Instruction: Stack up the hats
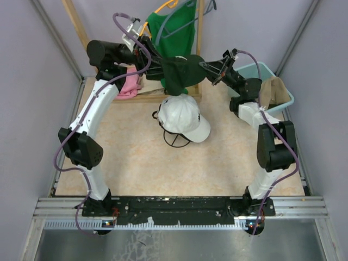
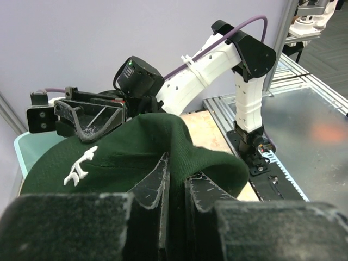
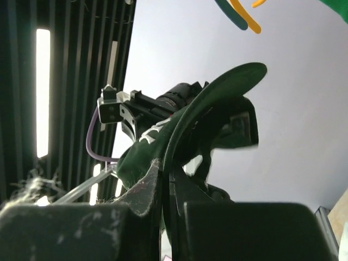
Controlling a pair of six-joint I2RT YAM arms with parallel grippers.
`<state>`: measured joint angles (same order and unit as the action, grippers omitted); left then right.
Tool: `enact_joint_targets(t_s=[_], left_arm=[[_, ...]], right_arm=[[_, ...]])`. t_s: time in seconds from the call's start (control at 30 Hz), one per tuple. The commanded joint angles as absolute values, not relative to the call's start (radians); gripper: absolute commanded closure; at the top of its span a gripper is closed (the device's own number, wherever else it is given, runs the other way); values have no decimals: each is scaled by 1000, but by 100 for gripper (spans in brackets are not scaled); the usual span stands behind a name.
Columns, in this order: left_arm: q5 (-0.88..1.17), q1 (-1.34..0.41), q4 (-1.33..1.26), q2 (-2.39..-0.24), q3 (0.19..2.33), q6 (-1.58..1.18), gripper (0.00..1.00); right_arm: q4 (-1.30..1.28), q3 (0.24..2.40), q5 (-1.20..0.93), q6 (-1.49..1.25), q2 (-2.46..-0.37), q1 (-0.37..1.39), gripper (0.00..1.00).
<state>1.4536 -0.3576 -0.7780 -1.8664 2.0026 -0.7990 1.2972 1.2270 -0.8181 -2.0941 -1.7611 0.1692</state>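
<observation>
A dark green hat [image 1: 182,69] with a white emblem hangs in the air between both arms, above a white hat [image 1: 182,117]. The white hat rests on a black wire stand [image 1: 175,141] on the table. My left gripper [image 1: 159,67] is shut on the dark hat's crown fabric [image 2: 136,155], with the cloth pinched between its fingers [image 2: 155,182]. My right gripper [image 1: 211,74] is shut on the same hat's brim edge [image 3: 217,95], which runs between its fingertips [image 3: 149,179]. A tan hat [image 1: 273,91] lies in the teal bin [image 1: 251,69] at the right.
A pink cloth [image 1: 129,87] lies at the back left beside a wooden frame [image 1: 163,97]. A green shirt [image 1: 176,30] on an orange hanger hangs at the back. Grey walls close in on both sides.
</observation>
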Motion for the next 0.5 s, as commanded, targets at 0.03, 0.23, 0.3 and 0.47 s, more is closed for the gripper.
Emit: enact_joint_targets(t_s=[0.03, 0.23, 0.3, 0.47], left_arm=[[1391, -321, -771, -1868, 2031, -843, 98], [1168, -177, -706, -1841, 1942, -934, 56], [1118, -144, -714, -1812, 1887, -955, 48], [1038, -98, -611, -1751, 1794, -969, 42]], right_arm=[[1369, 1279, -809, -2385, -1759, 184, 100], [1384, 1237, -767, -2323, -1719, 170, 100], [1405, 1253, -769, -2322, -1720, 160, 100], [1367, 1306, -795, -2248, -1688, 93, 100]])
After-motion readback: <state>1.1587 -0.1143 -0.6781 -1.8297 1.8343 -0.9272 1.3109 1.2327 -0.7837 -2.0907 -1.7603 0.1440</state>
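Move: The dark green hat spans my two hands: its middle is some 8 cm to the right of my left hand, 4 cm ahead and 5 cm lower. The white hat on its stand is about 6 cm right, 3 cm ahead and 27 cm below that hand; the hanging green shirt is roughly 30 cm ahead and 2 cm right. My right hand has the brim; from there the white hat lies about 10 cm left, 4 cm back and 21 cm down. I hand the green hat over: my left fingers open wide and let go of its back while the hand draws away forward and to the left, about 13 cm and nearly level, swinging some 25 degrees counter-clockwise as it also rolls. My right hand keeps the brim pinched shut and stays almost in place, easing only a centimetre or so. ##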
